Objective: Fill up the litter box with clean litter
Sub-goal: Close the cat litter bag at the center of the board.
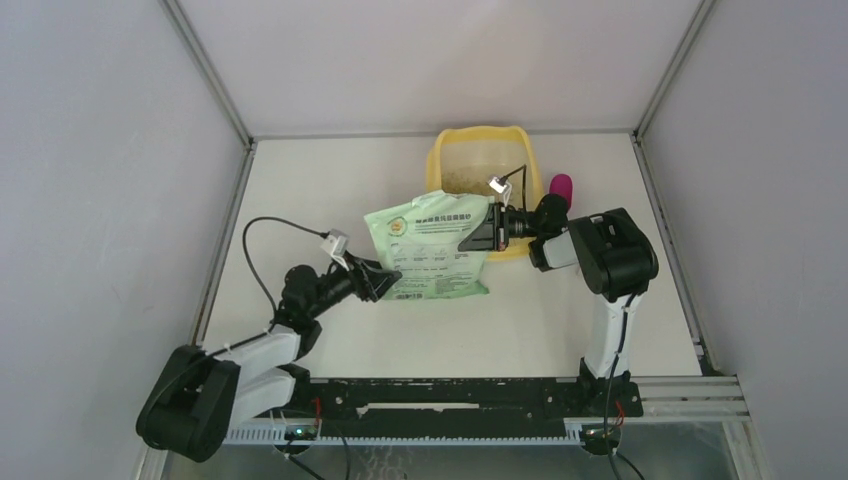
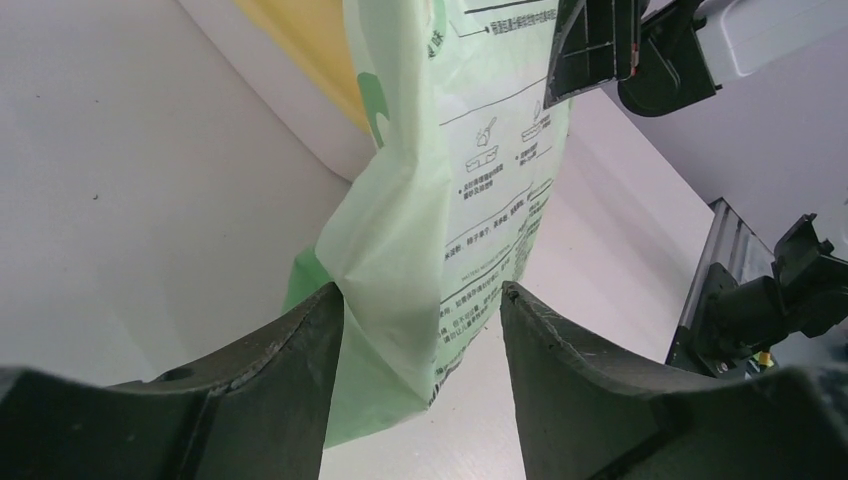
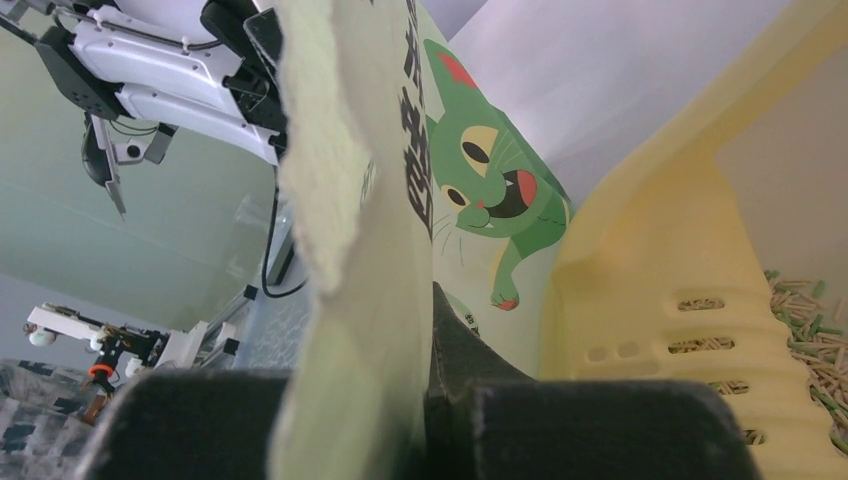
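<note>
The yellow litter box stands at the back of the table with a thin layer of tan clean litter on its floor. A light green printed bag leans against its near rim. My right gripper is shut on the bag's right edge. In the right wrist view the bag's edge is pinched in that gripper, beside the litter box's slotted ledge and some litter. My left gripper stands open around the bag's lower left corner; its right finger is clear of the bag.
A magenta scoop lies just right of the litter box, behind my right arm. White walls and metal posts close in the table on three sides. The arms' rail runs along the near edge.
</note>
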### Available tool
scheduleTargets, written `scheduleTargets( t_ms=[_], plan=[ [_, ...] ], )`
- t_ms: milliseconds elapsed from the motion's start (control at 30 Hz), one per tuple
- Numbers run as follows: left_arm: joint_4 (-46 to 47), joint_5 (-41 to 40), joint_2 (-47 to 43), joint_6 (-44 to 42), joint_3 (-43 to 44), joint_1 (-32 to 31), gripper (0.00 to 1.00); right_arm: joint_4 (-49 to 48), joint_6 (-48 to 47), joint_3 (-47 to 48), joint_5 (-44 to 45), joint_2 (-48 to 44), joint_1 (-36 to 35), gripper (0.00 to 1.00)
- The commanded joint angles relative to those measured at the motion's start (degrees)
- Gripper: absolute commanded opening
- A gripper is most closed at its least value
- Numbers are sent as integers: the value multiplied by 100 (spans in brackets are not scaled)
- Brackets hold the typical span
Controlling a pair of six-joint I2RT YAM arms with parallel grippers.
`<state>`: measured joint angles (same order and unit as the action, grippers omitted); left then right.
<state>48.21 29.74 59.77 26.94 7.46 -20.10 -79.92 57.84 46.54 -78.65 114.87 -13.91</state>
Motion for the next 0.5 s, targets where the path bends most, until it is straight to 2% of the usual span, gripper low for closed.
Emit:
scheduleTargets(
  t_ms=[0,133,200,267,333,400,433,467],
  plan=[
    [803,291,540,-13,496,-56,62,-428,105,215,-29,-61,-41,0],
    [1389,384,1014,196,547,-56,58,-440,87,180,-62,-78,-40,0],
    [1926,500,1246,401,518,-56,52,-448,83,179,-97,-79,-41,0],
    [2366,614,1482,558,542,-56,39,-452,70,163,-107,-72,-41,0],
    [2595,718,1675,636,600,-56,17,-450,46,133,-106,-70,-33,0],
    [2805,779,1817,750,595,-56,1,-448,16,104,-106,-83,-33,0],
    [2963,803,1872,830,567,-48,0,-447,-21,82,-82,-98,-39,3],
    [3060,815,1877,887,533,-43,0,-452,-66,25,-61,-115,-33,10]
  ],
)
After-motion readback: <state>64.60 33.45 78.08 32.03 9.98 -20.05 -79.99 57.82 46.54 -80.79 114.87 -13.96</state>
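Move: The left hand, open, has the left edge of the litter bag just off its fingertips: about 2 cm ahead, 2 cm to the right and 1 cm lower. The bag's middle stands roughly 6 cm ahead and 8 cm right of this hand, and the litter box's centre some 22 cm ahead, 21 cm right and 9 cm lower. From the right hand, which already grips the bag's right side, that left edge lies about 15 cm left and 6 cm back. The left hand eases about 2 cm to the right, nearly as far forward and a little over 1 cm down, so that the bag's left edge comes well between its open fingers, the wrist turning by only some 5 degrees. Its fingers then shut from well open to almost closed, mostly in the second half of the reach, and pinch the bag's film low on that edge, while the right hand keeps its grip on the other side and holds nearly still. ##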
